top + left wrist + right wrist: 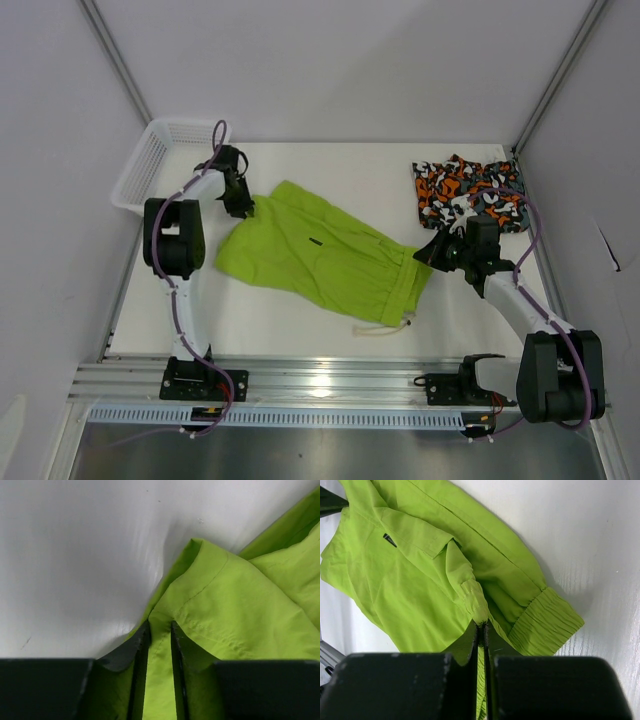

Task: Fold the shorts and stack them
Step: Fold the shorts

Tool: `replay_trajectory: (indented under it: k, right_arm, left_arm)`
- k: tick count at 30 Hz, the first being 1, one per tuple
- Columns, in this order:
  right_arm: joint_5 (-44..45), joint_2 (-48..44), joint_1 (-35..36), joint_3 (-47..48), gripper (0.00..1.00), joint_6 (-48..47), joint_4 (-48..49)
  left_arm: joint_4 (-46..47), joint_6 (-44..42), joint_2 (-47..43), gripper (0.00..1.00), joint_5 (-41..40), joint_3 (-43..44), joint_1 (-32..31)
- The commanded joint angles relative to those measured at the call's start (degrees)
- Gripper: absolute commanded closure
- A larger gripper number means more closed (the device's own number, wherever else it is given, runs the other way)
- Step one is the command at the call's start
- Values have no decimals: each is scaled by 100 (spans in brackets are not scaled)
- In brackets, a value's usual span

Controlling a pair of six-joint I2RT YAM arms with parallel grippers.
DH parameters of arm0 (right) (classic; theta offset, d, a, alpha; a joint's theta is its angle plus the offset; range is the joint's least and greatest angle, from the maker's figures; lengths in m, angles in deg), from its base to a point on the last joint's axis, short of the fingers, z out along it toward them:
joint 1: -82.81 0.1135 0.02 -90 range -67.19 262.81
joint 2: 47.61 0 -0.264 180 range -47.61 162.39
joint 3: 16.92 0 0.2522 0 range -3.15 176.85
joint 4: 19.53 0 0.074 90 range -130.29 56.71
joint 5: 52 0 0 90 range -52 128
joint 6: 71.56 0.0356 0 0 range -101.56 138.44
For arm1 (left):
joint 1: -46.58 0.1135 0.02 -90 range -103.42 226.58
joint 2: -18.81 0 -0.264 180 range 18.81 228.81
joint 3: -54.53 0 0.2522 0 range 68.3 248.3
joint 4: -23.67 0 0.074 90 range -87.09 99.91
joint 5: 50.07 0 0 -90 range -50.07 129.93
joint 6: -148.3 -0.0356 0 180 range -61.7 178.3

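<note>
The lime green shorts [320, 255] lie spread flat mid-table, with the white drawstring [385, 328] trailing off the waistband at the near right. My left gripper [243, 208] is at their far left leg hem. In the left wrist view its jaws [160, 625] stand narrow, closing on a fold of the green hem [225, 610]. My right gripper [430, 250] is at the waistband end. In the right wrist view it [482, 625] is shut on a gathered bit of green waistband [540, 625]. The camo shorts [465, 190] lie folded at the back right.
A white mesh basket [160, 160] stands at the back left corner, just behind the left arm. Grey walls close in the table on the left, back and right. An aluminium rail [320, 380] runs along the near edge.
</note>
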Motion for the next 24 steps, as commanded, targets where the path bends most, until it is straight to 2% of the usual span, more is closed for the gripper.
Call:
replay_trajectory:
  k: [1,6,10,19,24]
  right_arm:
    - [-82,-5,-45,-11,100,20,187]
    - [-82,31,-45,-2,100,11,187]
    - [-82,39,-36,-2,100,11,187]
    - [-38,110,-45,33,100,11,143]
    - [-73,-65,-45,15,100,46,82]
  left_arm:
    - [-93,-146,82,75,-223,210,-36]
    - [-75,-207,73,100,-136,201,-53]
    - [-75,-208,-23,100,-127,131,-53]
    - [241,-85,-928,100,-13,-300,-88]
    - [627,170,-1472,100,602,-713,-88]
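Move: The left hand is already down at the shorts' left edge, the shorts' far-left corner between its still-closing fingers and within about 1 cm of the hand point. From this hand, the far leg flap lies some 10 cm right and 7 cm ahead, the black tag about 17 cm right and 7 cm back, and the white basket some 17 cm left and 12 cm ahead. That corner is about 42 cm left of the right hand, 15 cm ahead and 9 cm lower. The left fingers, pointing steeply down, finish closing from about a third open to shut and pinch the edge of the green shorts close above the table, the hand staying in place for about half a second. Then it rises about 4 cm, easing only about 1 cm back towards its base with hardly any turn of the wrist, while the right hand stays put and keeps its pinch on the waistband end. ##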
